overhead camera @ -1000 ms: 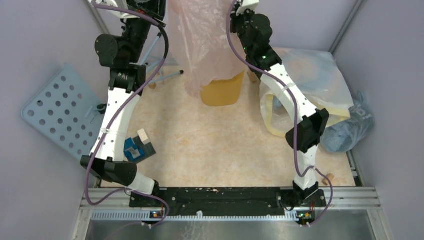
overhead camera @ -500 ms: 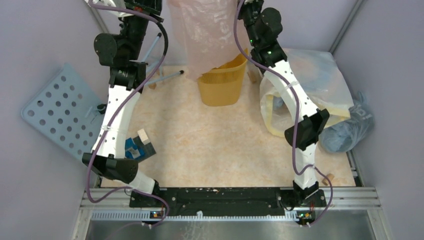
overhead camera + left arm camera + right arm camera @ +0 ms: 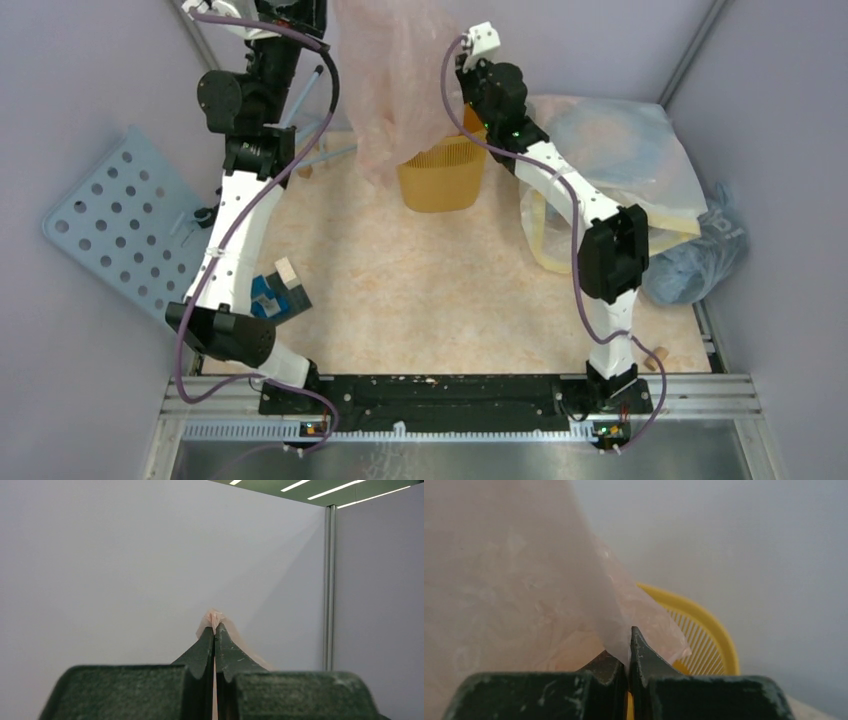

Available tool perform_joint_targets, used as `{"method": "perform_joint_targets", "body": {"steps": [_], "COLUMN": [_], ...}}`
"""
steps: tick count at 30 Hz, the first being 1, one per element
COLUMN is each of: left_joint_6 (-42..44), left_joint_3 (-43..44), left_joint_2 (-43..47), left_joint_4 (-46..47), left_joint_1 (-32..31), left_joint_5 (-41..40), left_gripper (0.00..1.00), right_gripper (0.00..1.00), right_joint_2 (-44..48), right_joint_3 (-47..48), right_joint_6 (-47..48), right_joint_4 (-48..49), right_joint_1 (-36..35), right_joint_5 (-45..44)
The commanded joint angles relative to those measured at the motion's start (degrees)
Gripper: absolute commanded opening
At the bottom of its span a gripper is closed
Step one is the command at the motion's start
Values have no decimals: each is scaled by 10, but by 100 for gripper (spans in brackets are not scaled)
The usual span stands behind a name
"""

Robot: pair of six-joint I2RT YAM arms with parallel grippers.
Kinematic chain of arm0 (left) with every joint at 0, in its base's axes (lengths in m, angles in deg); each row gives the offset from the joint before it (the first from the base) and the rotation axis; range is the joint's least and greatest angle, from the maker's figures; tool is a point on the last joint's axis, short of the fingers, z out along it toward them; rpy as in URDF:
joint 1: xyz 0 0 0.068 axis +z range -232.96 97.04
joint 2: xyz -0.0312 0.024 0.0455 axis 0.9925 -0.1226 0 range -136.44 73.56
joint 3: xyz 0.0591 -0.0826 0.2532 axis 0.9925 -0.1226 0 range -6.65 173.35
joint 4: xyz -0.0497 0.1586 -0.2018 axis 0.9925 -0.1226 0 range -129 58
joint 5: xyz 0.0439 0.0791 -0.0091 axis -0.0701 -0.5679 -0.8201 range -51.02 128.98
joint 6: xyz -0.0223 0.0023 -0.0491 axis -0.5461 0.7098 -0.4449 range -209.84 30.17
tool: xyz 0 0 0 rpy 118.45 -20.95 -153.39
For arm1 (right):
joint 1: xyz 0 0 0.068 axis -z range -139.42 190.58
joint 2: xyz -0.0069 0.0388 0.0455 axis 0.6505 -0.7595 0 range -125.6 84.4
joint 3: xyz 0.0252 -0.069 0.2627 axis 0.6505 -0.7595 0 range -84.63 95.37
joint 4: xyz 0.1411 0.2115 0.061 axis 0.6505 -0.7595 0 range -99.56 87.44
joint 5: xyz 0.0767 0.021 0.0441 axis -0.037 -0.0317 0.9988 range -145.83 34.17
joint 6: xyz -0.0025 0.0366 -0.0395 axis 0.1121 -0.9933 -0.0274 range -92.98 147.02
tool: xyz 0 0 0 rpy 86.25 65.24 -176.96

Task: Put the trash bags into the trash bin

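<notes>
The trash bag (image 3: 395,80), a thin pale pink film, hangs at the back of the table, and its lower folds drape over the left rim of the yellow-orange trash bin (image 3: 445,180). My left gripper (image 3: 215,629) is raised high at the top edge of the top view, shut on a bunched corner of the film. My right gripper (image 3: 629,641) sits lower, just above the bin's rim (image 3: 716,630), shut on another edge of the bag (image 3: 524,580). The bag hides the inside of the bin.
A big whitish-yellow sack (image 3: 610,150) lies right of the bin, with a grey-blue plastic bag (image 3: 700,255) beyond it at the right wall. A pale blue perforated panel (image 3: 115,230) leans at the left. Small blue and black blocks (image 3: 275,292) sit by the left arm.
My right gripper has dropped from the top edge down toward the bin's rim, pulling its side of the bag lower. The left gripper has stayed high, and the film now slants down to the right.
</notes>
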Motion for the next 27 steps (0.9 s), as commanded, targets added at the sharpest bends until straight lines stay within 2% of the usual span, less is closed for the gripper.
{"method": "perform_joint_targets", "body": {"steps": [1,3,8,11,16,23,27], "left_joint_6": [-18,-28,-43,-42,-58,-60,-59], "left_joint_3": [-28,-26,-6,12,3,-7,-12], "left_joint_2": [5,-10,-50,-71,-85,-89,-88], "left_joint_4": [43,45,40,21,26,29,30], "left_joint_1": [3,3,3,3,3,3,3], "left_joint_5": [13,24,51,62,71,76,76], "left_gripper": [0,0,0,0,0,0,0], "right_gripper": [0,0,2,21,29,65,75], "right_joint_2": [67,72,92,104,134,164,152], "right_joint_3": [-60,-84,-125,-96,-61,-50,-25], "right_joint_6": [-36,-61,-73,-62,-54,-60,-68], "right_joint_4": [-2,-12,-9,-42,-98,-163,-201], "right_joint_1": [3,3,3,3,3,3,4], "right_joint_5": [64,82,60,40,27,-14,-62]}}
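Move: The yellow bin, where the hanging pink trash bag is being taken, has its middle about 23 cm ahead of the left hand, 15 cm to its right and 54 cm below. From the right hand the bin is some 6 cm ahead, 4 cm left and 28 cm down; the pink bag's bulk hangs about 12 cm back and 9 cm left of that hand, and the white bag lies roughly 31 cm to its right, level with it fore and aft, 37 cm down. The left hand, still pinching the top of the pink bag, carries it down about 9 cm and forward 8 cm with a little to the right, towards the bin, tipping its upward-pointing fingers some 10 degrees forward before it stops. The right hand, shut on the bag's film at first, goes on sinking about 9 cm over the bin, then opens wide to let go as it turns back up some 12 cm, drawing back towards its base and slightly right. ##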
